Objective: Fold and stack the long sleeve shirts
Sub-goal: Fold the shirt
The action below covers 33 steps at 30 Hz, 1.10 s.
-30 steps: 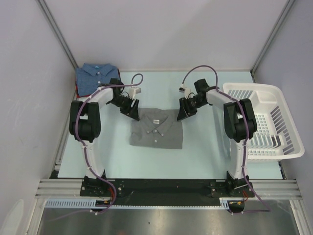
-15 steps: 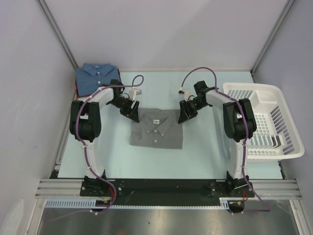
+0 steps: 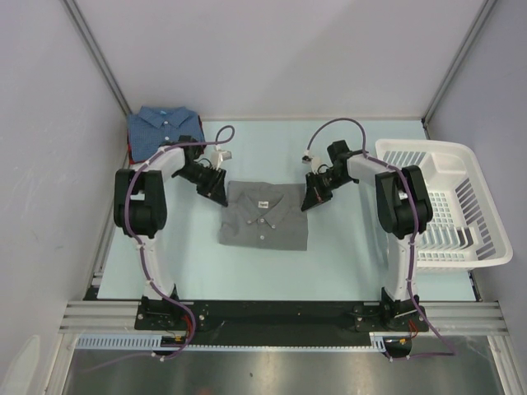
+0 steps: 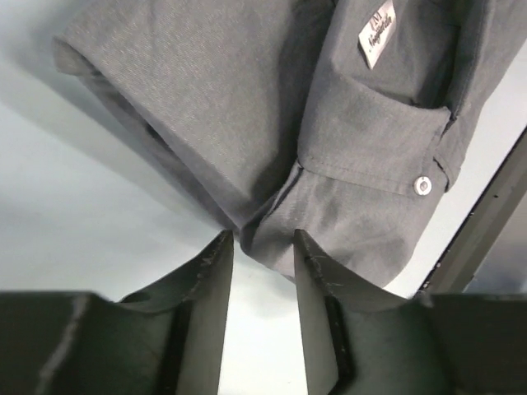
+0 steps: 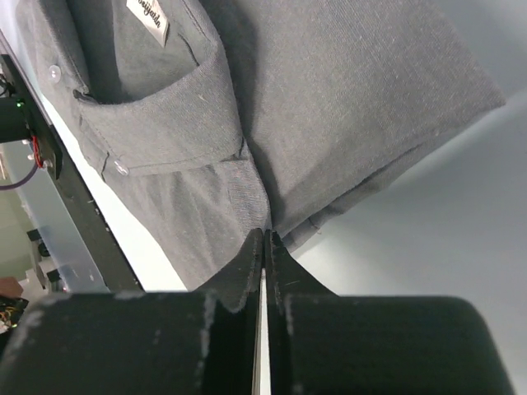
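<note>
A folded mid-grey long sleeve shirt (image 3: 263, 220) lies flat in the middle of the table, collar toward the back. My left gripper (image 3: 221, 194) is at its back left corner. In the left wrist view the left gripper (image 4: 262, 236) is open, its jaws a finger-width apart with the grey shirt's (image 4: 230, 99) folded edge at their tips. My right gripper (image 3: 309, 200) is at the back right corner. Its wrist view shows the right gripper (image 5: 264, 235) shut, pinching the edge of the grey shirt (image 5: 346, 90). A folded blue shirt (image 3: 160, 130) lies at the back left on a dark red one (image 3: 130, 154).
A white slatted plastic basket (image 3: 424, 149) stands at the right edge of the table, beside the right arm. The walls of the enclosure close in the back and both sides. A black rail runs along the near edge by the arm bases.
Both grippers have stayed at the grey shirt's back corners. The right gripper has closed on the cloth edge. The left jaws have narrowed.
</note>
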Available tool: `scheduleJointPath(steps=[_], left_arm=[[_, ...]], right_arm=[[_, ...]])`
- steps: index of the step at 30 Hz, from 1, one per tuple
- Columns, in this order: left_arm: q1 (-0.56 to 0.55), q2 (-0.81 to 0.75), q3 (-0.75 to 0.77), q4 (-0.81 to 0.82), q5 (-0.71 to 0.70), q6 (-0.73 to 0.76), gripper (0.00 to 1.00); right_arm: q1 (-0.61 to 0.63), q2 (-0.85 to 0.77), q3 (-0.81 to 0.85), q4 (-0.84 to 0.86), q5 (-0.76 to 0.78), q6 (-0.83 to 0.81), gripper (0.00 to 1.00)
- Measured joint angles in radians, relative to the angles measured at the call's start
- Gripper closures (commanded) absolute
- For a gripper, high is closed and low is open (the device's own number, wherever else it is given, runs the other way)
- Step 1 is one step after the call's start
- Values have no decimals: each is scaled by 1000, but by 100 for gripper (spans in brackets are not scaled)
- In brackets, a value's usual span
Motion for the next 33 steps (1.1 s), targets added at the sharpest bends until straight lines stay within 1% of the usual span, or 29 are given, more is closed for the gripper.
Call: scheduleJointPath(steps=[1, 3, 4, 6, 7, 8, 16, 23, 27, 33], left_arm=[[2, -1, -2, -9, 8, 7, 71], [2, -2, -6, -23, 22, 12, 76], [2, -2, -7, -28, 26, 15, 82], [2, -3, -11, -33, 34, 19, 88], [2, -3, -11, -37, 39, 25, 96], [2, -4, -11, -39, 42, 26, 100], [2, -27, -7, -51, 47, 36, 100], [2, -51, 28, -61, 47, 61, 100], [2, -56, 78, -61, 46, 61, 100], [2, -54, 150, -19, 39, 46, 100]], right_arm=[[0, -2, -5, 3, -2, 6, 100], [0, -10, -10, 6, -3, 16, 100], [-1, -14, -12, 7, -4, 21, 100], [-2, -26, -15, 8, -6, 27, 100], [-2, -32, -16, 10, -7, 30, 100], [-2, -37, -17, 11, -8, 32, 100], [-2, -64, -18, 27, 0, 40, 100], [-5, -87, -17, 39, 15, 41, 100], [-21, -104, -13, 66, 18, 50, 100], [-46, -103, 40, 99, 41, 74, 100]])
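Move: The left hand's half-open fingers straddle the grey shirt's left edge beside the collar, with the edge about 1 cm back, to the right and below. The shirt's white neck label is some 9 cm to that hand's right and level with it. The blue shirt stack lies about 20 cm ahead and 15 cm to the left of the left hand. The right hand already pinches the opposite edge, with the label about 9 cm to its left and 1 cm ahead. Back by barely 1 cm at first, the left hand shuts its fingers on the shirt's left edge while the right keeps its pinch on the other side. Then both rise together and, speeding up, carry the collar end some 5 cm up and 4–5 cm forward towards the far side of the table, fingertips swinging forward about 10 degrees. ##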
